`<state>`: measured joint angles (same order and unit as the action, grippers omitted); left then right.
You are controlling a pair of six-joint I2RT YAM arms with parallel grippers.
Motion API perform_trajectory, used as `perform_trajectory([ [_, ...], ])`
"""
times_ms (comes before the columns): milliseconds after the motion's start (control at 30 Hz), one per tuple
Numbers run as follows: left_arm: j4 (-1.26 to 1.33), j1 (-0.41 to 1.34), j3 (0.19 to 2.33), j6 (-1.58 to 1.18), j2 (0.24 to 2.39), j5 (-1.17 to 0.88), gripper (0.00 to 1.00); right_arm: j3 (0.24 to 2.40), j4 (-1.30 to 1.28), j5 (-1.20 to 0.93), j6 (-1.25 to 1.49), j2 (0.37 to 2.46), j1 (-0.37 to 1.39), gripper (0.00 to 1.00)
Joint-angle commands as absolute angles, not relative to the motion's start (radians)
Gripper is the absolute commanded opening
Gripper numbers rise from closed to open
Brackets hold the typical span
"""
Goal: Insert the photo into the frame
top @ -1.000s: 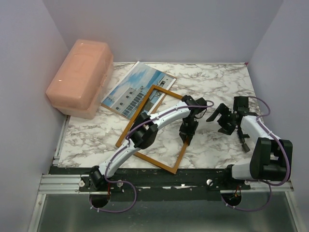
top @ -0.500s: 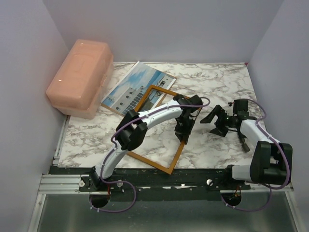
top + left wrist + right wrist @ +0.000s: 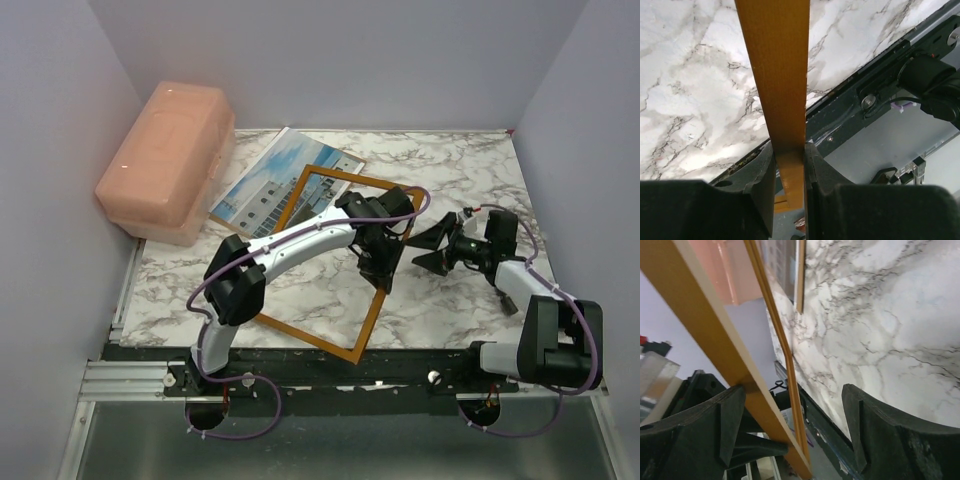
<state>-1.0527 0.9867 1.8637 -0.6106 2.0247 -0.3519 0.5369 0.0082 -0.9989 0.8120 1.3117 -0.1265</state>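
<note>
The orange-brown frame (image 3: 300, 335) is tilted, its right side raised off the marble. My left gripper (image 3: 378, 262) is shut on that right bar. The left wrist view shows the bar (image 3: 777, 75) pinched between both pads (image 3: 760, 175), with the gripper (image 3: 789, 155) pointing at the table's front edge. My right gripper (image 3: 425, 250) is open just right of the frame. The frame's bar (image 3: 705, 335) passes just beyond the tips of its wide fingers, close against the left one. The photo (image 3: 275, 185) lies flat at the back left, partly behind the frame's top bar.
A pink plastic box (image 3: 165, 160) stands at the back left against the wall, beside the photo. The black rail (image 3: 400, 365) with the arm bases runs along the table's front edge. Grey walls close in the left, back and right sides.
The left arm has swung the frame's right side up. The right gripper has moved left until its fingertips are just short of the frame's bar, and they have narrowed slightly.
</note>
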Motion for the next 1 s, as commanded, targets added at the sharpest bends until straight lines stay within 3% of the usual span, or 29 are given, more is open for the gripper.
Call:
perform_trajectory([
  [0, -1.006, 1.034, 1.850, -0.597, 1.945, -0.365, 0.00, 0.543, 0.124, -1.093, 0.899, 1.247, -0.129, 0.85],
  [267, -1.011, 1.048, 1.834, -0.597, 1.917, -0.350, 0.00, 0.582, 0.103, -1.101, 0.911, 1.155, -0.128, 0.84],
  [367, -1.014, 1.062, 1.835, -0.582, 1.898, -0.347, 0.00, 0.602, 0.077, -1.092, 0.900, 1.172, -0.128, 0.77],
  [567, -1.020, 1.075, 1.801, -0.578, 1.841, -0.291, 0.00, 0.614, 0.065, -1.091, 0.923, 1.162, -0.129, 0.53],
  [700, -1.031, 1.079, 1.775, -0.586, 1.796, -0.201, 0.00, 0.658, 0.003, -1.065, 0.925, 1.141, -0.129, 0.15],
  [733, -1.041, 1.082, 1.777, -0.586, 1.789, -0.176, 0.04, 0.675, -0.060, -1.044, 0.918, 1.138, -0.128, 0.05],
  [800, -1.067, 1.090, 1.792, -0.584, 1.775, -0.113, 0.13, 0.721, -0.161, -0.996, 0.892, 1.134, -0.128, 0.00],
  [867, -1.100, 1.104, 1.817, -0.581, 1.766, -0.035, 0.33, 0.764, -0.249, -0.952, 0.878, 1.130, -0.127, 0.00],
  [900, -1.118, 1.113, 1.832, -0.581, 1.762, 0.004, 0.51, 0.788, -0.280, -0.935, 0.877, 1.128, -0.127, 0.00],
  [967, -1.168, 1.139, 1.874, -0.583, 1.761, 0.105, 0.73, 0.831, -0.358, -0.889, 0.877, 1.126, -0.128, 0.00],
])
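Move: The frame's right rail is in the left gripper's pinch, tilted up off the table. The stretch near its far corner lies about 6 cm above the right hand, 3 cm ahead and 3 cm left of it, and some 11 cm ahead, 5 cm right and 3 cm above the left hand. From the right hand, the left gripper is roughly 8 cm back and 8 cm left; the photo lies 22 cm ahead, 31 cm left and 10 cm lower. The frame's raised rail passes from left hand to right: the left, still pinching, draws it back about 4 cm while rising, then eases forward and left, opening at the very end to let go. Meanwhile the open right hand goes up beside the rail, some 9 cm in all, and closes its fingers on it just short of the far corner, keeping that grip as it climbs the last bit. ##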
